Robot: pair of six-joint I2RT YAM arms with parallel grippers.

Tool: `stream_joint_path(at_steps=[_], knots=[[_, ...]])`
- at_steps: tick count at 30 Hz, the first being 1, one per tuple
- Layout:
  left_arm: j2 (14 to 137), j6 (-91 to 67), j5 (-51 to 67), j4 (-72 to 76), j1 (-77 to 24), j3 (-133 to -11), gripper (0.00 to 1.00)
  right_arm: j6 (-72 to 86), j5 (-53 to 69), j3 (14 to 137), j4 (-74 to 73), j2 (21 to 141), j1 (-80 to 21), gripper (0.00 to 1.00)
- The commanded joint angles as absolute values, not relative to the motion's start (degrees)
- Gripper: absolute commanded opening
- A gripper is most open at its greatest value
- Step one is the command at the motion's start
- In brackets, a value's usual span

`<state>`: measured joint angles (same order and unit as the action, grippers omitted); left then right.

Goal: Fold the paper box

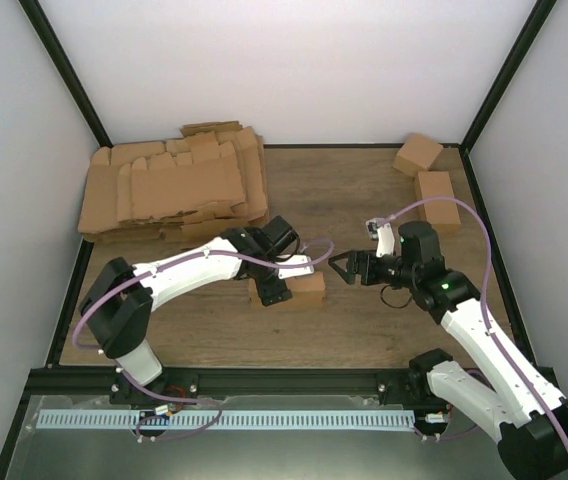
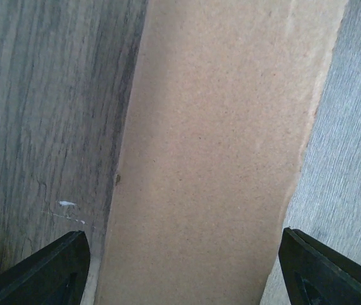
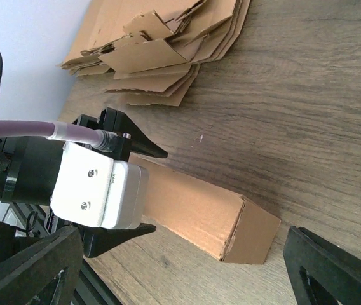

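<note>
The paper box is a closed brown oblong lying on its side at the middle of the table. My left gripper comes down over its left end, open, one finger on each side of the box and a thin gap at each edge. In the right wrist view, that left gripper straddles the box, whose closed right end faces the camera. My right gripper hovers just right of that end, open and holding nothing, its fingers spread wide.
A big pile of flat cardboard blanks fills the back left corner. Two finished small boxes lie at the back right. Black frame rails border the wooden table.
</note>
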<state>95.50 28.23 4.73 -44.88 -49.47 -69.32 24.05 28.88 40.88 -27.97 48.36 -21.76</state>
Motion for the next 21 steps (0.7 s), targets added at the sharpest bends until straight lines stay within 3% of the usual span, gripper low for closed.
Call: stream_joint_path(at_steps=[1, 11, 21], knots=[[96.0, 29.6, 5.1, -45.8, -49.5, -70.8, 0.82, 24.1, 29.1, 41.1, -27.7, 47.8, -21.5, 0.90], [96.9, 28.5, 4.2, -47.0, -49.7, -72.5, 0.58, 24.2, 28.7, 41.0, -28.5, 47.2, -21.4, 0.90], [89.0, 25.4, -0.3, -46.8, -50.6, -71.2, 0.57, 24.3, 27.6, 43.6, -30.9, 46.8, -21.5, 0.90]])
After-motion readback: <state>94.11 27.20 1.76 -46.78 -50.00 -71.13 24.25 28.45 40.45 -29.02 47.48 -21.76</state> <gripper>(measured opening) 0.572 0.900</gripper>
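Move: Between the left hand's open fingers stands the paper box, its middle about 3 cm to the hand's right and some 2 cm below, level with it front to back. The middle of the cardboard stack lies about 22 cm ahead and 22 cm to the left of that hand, around 4 cm lower. From the idle right hand, the box is roughly 10 cm to the left, 1 cm back and 13 cm below. Closing across the paper box from front and back, the left fingers shut by about a third of their range until they pinch its two long sides left of the middle, the hand almost still and pointing down. With the grip set, the hand then rises about 2 cm. ##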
